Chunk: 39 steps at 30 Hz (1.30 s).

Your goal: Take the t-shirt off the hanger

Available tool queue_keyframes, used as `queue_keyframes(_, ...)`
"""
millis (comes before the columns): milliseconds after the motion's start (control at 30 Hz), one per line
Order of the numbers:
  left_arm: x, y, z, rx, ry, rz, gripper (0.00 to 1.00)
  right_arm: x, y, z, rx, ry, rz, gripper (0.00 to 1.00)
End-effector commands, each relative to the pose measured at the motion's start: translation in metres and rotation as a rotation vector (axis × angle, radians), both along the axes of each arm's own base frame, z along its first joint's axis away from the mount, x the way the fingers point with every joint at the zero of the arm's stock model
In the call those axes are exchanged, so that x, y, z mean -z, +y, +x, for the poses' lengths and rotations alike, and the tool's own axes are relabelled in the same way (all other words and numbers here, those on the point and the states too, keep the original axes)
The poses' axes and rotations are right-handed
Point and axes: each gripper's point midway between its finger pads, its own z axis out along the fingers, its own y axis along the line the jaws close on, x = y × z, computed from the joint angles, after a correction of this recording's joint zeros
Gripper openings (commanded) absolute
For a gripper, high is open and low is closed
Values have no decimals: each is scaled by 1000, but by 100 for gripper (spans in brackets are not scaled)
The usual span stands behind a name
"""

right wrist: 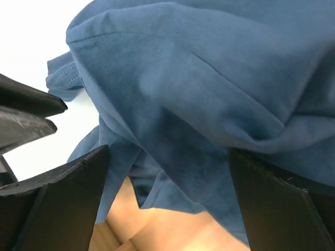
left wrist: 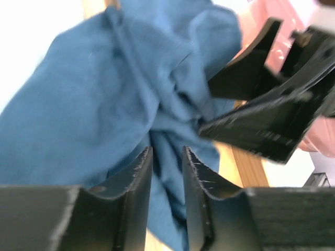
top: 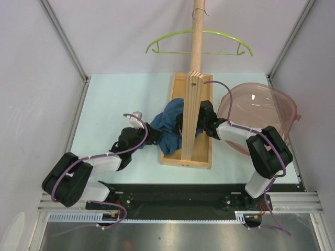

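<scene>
The dark teal-blue t-shirt [top: 168, 124] lies crumpled on the wooden base of the stand, off the hanger. The lime-green hanger [top: 225, 35] hangs bare by its hook at the top of the pole. My left gripper [top: 153, 134] is at the shirt's left side. In the left wrist view its jaws [left wrist: 167, 154] are nearly together with a fold of the shirt [left wrist: 104, 104] in the narrow gap. My right gripper [top: 203, 124] is at the shirt's right side. In the right wrist view it [right wrist: 170, 157] is wide open with the shirt [right wrist: 209, 78] bunched just beyond its fingers.
The wooden pole [top: 196, 57] rises from a wooden tray base [top: 202, 155] between the two grippers. A clear pink bowl [top: 261, 112] sits at the right, under the right arm. Grey walls close in the back and sides.
</scene>
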Motion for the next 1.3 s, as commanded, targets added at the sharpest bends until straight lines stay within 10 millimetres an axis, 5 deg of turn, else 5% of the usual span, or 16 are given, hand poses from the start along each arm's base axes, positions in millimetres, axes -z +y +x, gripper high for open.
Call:
queue_keyframes(0,-42,-14,16,12,-130,-41,32,-19,21,15,-69,-128,18,100)
queue_keyframes(333,-14,20,3,-101,-125,35,41,33,15,29,-19,-46,-114,94)
queue_keyframes(367,-15,20,2,-103,-132,32,41,39,15,30,-14,-37,-126,90)
queue_keyframes(467,-16,26,1,-135,-140,16,40,38,15,33,3,-40,-139,58)
queue_keyframes(500,-13,28,-1,-141,-138,16,40,35,14,34,18,-39,-137,40)
queue_keyframes(533,-13,28,-1,-143,-141,13,40,33,13,35,29,-41,-134,36)
queue_keyframes(667,-12,29,1,-151,-139,12,40,2,14,34,44,-86,-63,7)
queue_keyframes(733,-12,28,1,-150,-139,12,40,-11,13,33,57,-86,-19,0)
queue_keyframes(933,-11,29,1,-158,-137,10,40,-64,-6,28,133,-126,105,0)
queue_keyframes(1267,-11,30,0,-162,-138,9,40,-150,-88,21,370,-236,183,0)
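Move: Right under the spread right fingers lies the bunched t-shirt, its middle about 3 cm to the left, 1 cm back and some 5 cm below. The wooden tray is centred under that hand, about 8 cm down; the foot of the wooden post stands roughly 15 cm back and 2 cm to the right, and the pink bin lies some 32 cm to the right, level with the hand. From the left hand the t-shirt's middle is about 6 cm right, 4 cm ahead and 5 cm below. Dipping about 4 cm into the t-shirt and some 2 cm forward, the right hand shuts its open fingers on the cloth, then draws it up by roughly 13 cm and, late in the lift, about 6 cm to the right, turning some 15 degrees clockwise. The left hand shifts about 3 cm left, turning slightly counter-clockwise, its narrow finger gap unchanged. ##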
